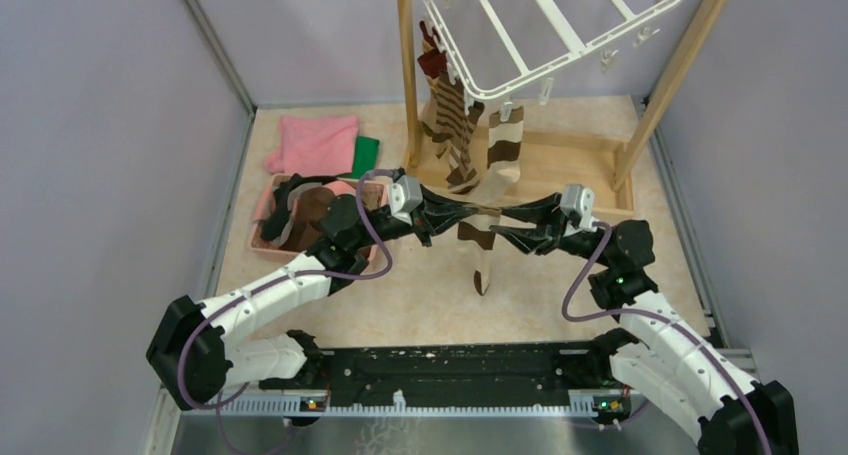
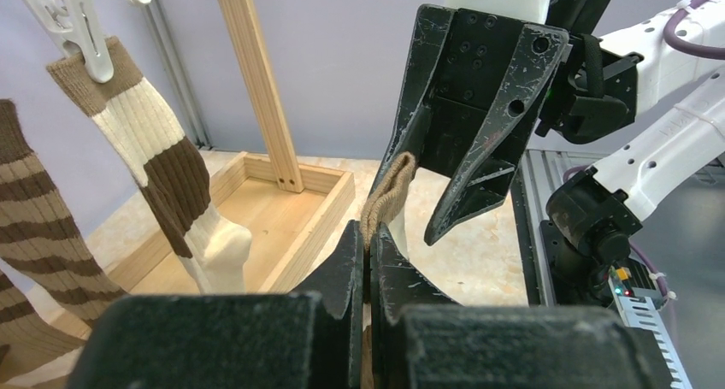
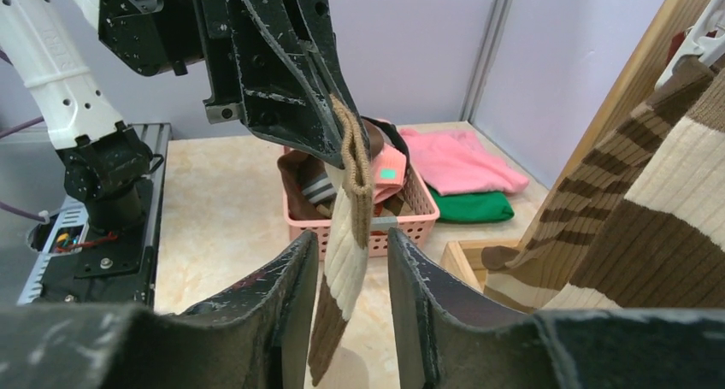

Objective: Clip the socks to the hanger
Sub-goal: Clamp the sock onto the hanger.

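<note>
My left gripper is shut on the tan cuff of a brown-and-cream sock, which hangs down from it over the table. My right gripper faces it from the right. Its jaws stand open on either side of the hanging sock, with a gap on each side. The white hanger hangs tilted at the top. A striped brown sock and a cream-and-brown banded sock are clipped to its near edge, with a dark red one behind them.
A pink basket with more socks sits at the left, and a pink cloth and a green cloth lie beyond it. The wooden frame's posts and base tray stand right behind the grippers.
</note>
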Controlling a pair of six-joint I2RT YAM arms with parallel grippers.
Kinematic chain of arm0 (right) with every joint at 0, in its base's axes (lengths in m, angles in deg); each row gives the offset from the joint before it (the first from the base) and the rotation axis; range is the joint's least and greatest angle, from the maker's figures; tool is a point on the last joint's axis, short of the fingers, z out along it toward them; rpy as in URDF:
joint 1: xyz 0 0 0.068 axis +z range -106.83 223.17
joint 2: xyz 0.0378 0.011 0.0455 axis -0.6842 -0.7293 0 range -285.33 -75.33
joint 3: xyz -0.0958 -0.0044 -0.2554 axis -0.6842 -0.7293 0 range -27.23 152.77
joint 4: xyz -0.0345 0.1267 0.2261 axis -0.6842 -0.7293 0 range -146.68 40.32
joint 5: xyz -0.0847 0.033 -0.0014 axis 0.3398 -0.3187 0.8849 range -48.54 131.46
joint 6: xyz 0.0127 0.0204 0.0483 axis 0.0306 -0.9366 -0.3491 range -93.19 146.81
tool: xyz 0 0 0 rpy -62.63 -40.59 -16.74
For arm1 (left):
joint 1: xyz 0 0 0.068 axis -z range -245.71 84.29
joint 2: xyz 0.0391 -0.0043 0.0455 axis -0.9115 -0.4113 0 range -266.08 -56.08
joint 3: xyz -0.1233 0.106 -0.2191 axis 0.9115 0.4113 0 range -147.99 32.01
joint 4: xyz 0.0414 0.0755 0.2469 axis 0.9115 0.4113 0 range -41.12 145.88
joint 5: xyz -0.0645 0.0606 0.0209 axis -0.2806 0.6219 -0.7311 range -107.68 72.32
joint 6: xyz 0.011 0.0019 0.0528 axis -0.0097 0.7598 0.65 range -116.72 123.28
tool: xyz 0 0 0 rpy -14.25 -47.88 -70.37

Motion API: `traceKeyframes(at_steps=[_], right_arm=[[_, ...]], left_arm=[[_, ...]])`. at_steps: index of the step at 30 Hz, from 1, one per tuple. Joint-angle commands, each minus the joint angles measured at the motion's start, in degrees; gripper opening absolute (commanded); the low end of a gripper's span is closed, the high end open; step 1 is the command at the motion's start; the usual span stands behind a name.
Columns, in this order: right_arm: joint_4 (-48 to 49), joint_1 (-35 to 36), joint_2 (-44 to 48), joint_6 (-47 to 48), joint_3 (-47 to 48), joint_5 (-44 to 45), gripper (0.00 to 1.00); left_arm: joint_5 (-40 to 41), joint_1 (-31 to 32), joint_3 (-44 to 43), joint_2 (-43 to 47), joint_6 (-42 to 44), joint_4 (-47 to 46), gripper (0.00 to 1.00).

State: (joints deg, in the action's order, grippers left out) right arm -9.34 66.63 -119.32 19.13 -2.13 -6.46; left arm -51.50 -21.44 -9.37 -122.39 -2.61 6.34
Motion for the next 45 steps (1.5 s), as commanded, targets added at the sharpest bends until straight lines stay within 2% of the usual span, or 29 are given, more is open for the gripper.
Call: traceKeyframes(at_steps=[1, 10, 14, 16, 18, 20, 24, 26, 29, 32, 38, 42, 45], right_arm=[[4.1, 1.0, -0.5, 1.0, 0.1, -1.2, 0.33], [7.3, 1.4, -1.4, -2.0, 0.0, -4.3, 0.0], [-6.5, 1.5, 2.0, 2.5, 3.4, -6.9, 0.0], [-8.1, 1.4, 3.2, 2.6, 4.0, -8.2, 0.0], [-7.2, 1.5, 4.0, 0.8, 3.8, -9.4, 0.0], [-4.4, 1.5, 4.5, -2.3, 3.0, -9.7, 0.0], [1.1, 1.5, 4.5, -6.3, 1.8, -9.8, 0.0], [1.0, 1.5, 4.5, -6.3, 1.9, -9.7, 0.0], [-1.8, 1.5, 5.4, -5.1, 2.3, -8.5, 0.0], [-7.5, 1.5, 7.9, -1.8, 3.1, -5.4, 0.0], [-20.1, 1.5, 14.1, 5.5, 4.6, 6.1, 0.0], [-24.2, 1.5, 17.4, 7.2, 4.5, 14.6, 0.0], [-25.6, 1.5, 18.3, 7.4, 4.3, 19.1, 0.0]], left_arm=[[-2.0, 0.2, -2.6, 0.3, -1.0, -4.5, 0.0], [-2.2, 0.2, -2.4, 0.6, -1.5, -4.8, 0.0], [0.1, 0.2, -1.8, 1.3, -0.9, -4.2, 0.01], [1.9, 0.2, -1.5, 1.4, -1.3, -3.9, 0.11], [3.5, 0.2, -1.7, 1.0, -2.1, -3.8, 0.19], [2.8, 0.2, -2.4, 0.0, -2.8, -3.4, 0.23], [-3.3, 0.2, -6.1, -4.8, -5.1, -1.2, 0.27], [-4.8, 0.2, -7.1, -6.2, -6.0, -1.0, 0.29], [-2.5, 0.2, -6.8, -5.9, -5.6, -0.3, 0.34], [0.3, 0.2, -6.1, -4.2, -3.9, 0.8, 0.45], [6.0, 0.1, -6.3, 1.4, 2.3, 7.3, 0.58], [6.8, 0.0, -6.4, 4.7, 4.1, 9.3, 0.7], [5.4, 0.0, -8.0, 4.3, 2.0, 10.0, 0.74]])
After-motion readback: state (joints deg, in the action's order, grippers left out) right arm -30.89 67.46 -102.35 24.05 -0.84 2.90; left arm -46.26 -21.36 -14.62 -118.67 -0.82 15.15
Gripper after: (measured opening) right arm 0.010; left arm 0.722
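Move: The striped sock's cuff is still shut in the left fingers and spans the gap between the hands: its middle is some 3 cm to the right hand's left, 1 cm ahead and 2 cm higher, and about 3 cm right of the left hand. From the right hand, the clip on the hung cream-and-brown sock is roughly 19 cm ahead, 1 cm right and 11 cm higher; the next empty clip is about 3 cm beyond it and 6 cm farther right. The right fingers close on the near right side of the sock's cuff and draw it back about 4 cm, while the left fingers open wide, slip a little right and forward, then pull away up and left. The right hand keeps its pinch, then carries the sock right about 3 cm and part-way forward again, swinging clockwise some 20 degrees. ##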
